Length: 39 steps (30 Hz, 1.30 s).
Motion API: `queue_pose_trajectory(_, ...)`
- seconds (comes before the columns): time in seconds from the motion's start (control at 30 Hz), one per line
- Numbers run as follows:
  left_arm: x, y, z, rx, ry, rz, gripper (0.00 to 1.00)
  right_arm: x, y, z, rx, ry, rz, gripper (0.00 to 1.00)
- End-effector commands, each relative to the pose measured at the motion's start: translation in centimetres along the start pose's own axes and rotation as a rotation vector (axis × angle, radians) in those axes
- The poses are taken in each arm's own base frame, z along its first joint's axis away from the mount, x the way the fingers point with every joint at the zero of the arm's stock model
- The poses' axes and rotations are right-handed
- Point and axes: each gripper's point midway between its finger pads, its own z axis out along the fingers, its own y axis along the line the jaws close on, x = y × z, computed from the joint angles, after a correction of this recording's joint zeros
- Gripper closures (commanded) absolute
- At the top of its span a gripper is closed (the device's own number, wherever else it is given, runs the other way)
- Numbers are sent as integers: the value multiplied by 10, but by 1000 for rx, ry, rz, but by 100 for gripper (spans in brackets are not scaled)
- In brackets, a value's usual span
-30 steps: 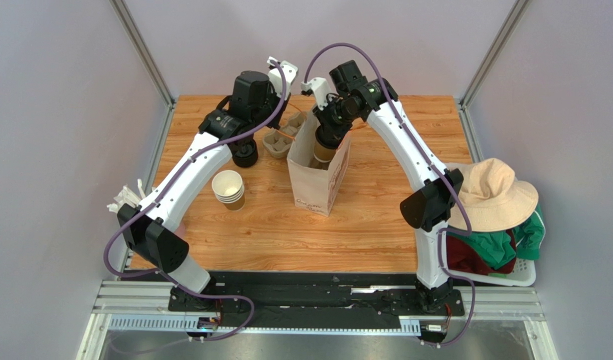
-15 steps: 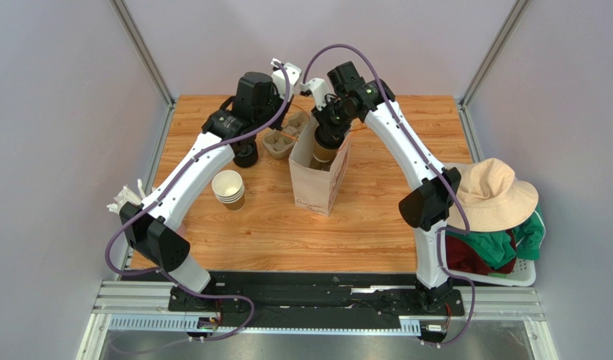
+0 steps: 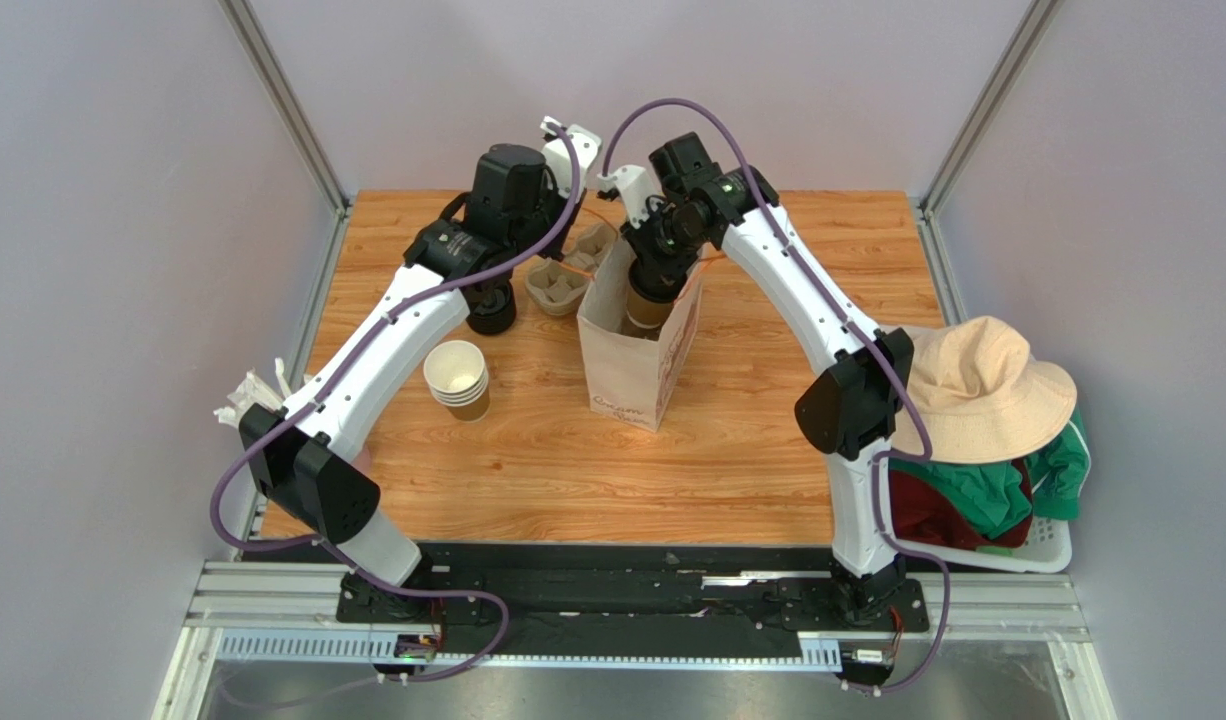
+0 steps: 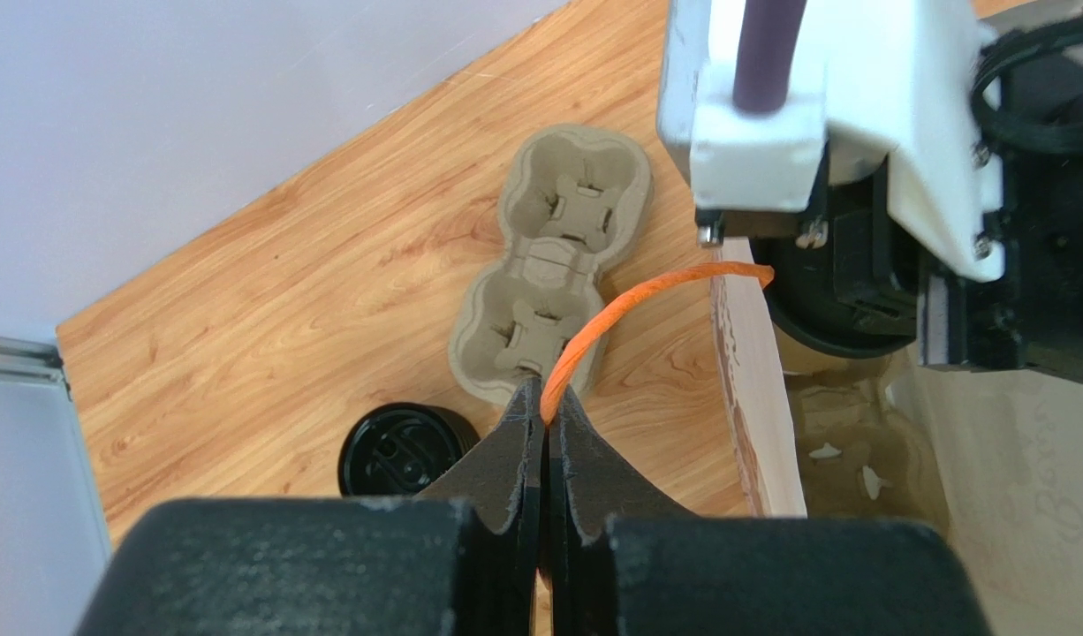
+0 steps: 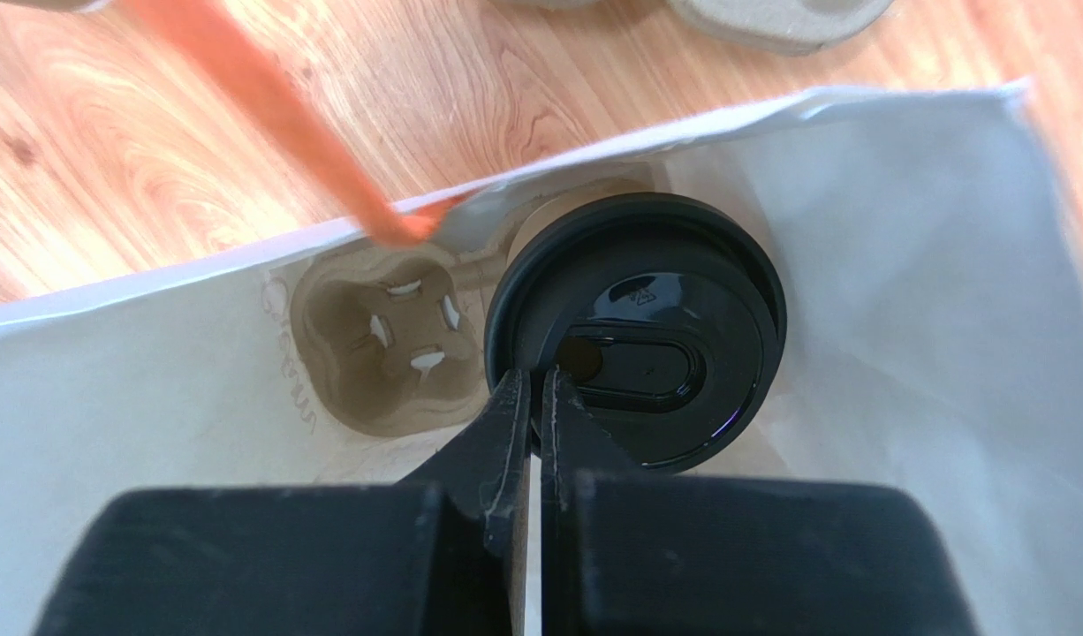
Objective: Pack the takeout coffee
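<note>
The takeout coffee (image 5: 637,329), a brown paper cup under a black sip lid, hangs inside the open mouth of the white paper bag (image 3: 639,360). My right gripper (image 5: 538,387) is shut on the near rim of its lid. Beside the cup, on the bag's floor, a pulp cup carrier (image 5: 378,339) shows one empty socket. I cannot tell whether the cup rests in the carrier. My left gripper (image 4: 547,414) is shut on the bag's orange handle (image 4: 611,318) and holds it out to the left of the bag's edge (image 4: 753,384).
A second pulp carrier (image 4: 554,265) lies on the table left of the bag. Next to it are a stack of black lids (image 4: 404,453) and a stack of lidless cups (image 3: 457,375). A basket with a hat and clothes (image 3: 983,393) sits at the right edge.
My right arm has moved slightly down with the cup over the bag's mouth. The left gripper keeps its hold on the handle.
</note>
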Motion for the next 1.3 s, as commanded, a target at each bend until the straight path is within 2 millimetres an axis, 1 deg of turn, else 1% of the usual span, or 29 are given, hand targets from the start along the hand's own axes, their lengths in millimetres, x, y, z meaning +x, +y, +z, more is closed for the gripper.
queue_pose_trajectory(0.0,-25,9,-13,-34,-78,-11,100,-2,-3,2,23,-20,-40,100)
queue_pose_trajectory(0.1,-23,10,-12,-41,-73,-9,100,3,-4,1,33,-5,-47,100)
queue_pose_trajectory(0.13,-24,10,-12,-43,-74,-8,100,1,-4,-2,38,-12,-54,100)
queue_pose_trajectory(0.3,-23,13,-11,-61,-69,-5,100,12,-9,-3,65,25,-78,100)
queue_pose_trajectory(0.5,-21,18,-9,-95,-61,-1,100,24,-9,-4,69,62,-105,100)
queue_pose_trajectory(0.7,-19,33,-9,-173,-48,13,100,26,-10,-9,83,64,-118,100)
queue_pose_trajectory(0.87,-17,42,-11,-225,-48,28,100,29,-10,-6,84,76,-119,100)
queue_pose_trajectory(1.03,-19,45,-13,-238,-56,30,100,36,-9,-3,73,96,-120,100)
queue_pose_trajectory(1.27,-22,42,-9,-224,-60,18,100,48,-8,1,58,153,-135,100)
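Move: Pinching the lidded coffee cup by its lid edge, the right hand hangs it inside the paper bag. The far well of the cup carrier in there lies about 14 cm below this hand, 3 cm ahead and 1 cm right; the near well is 7 cm back, 4 cm left and equally low. The table carrier stands some 12 cm ahead, 11 cm left, 16 cm down. From the left hand the far well is level, 16 cm right, 24 cm below. Still pinching the cup at its lid edge, the right hand lowers it about 4 cm deeper into the bag towards the carrier, fast at first, then easing off to the right by nearly 3 cm while tilting some 10 degrees so the fingers point more steeply down. The left hand keeps its grip on the orange handle and drifts about 3 cm left and slightly forward, turning counter-clockwise. ##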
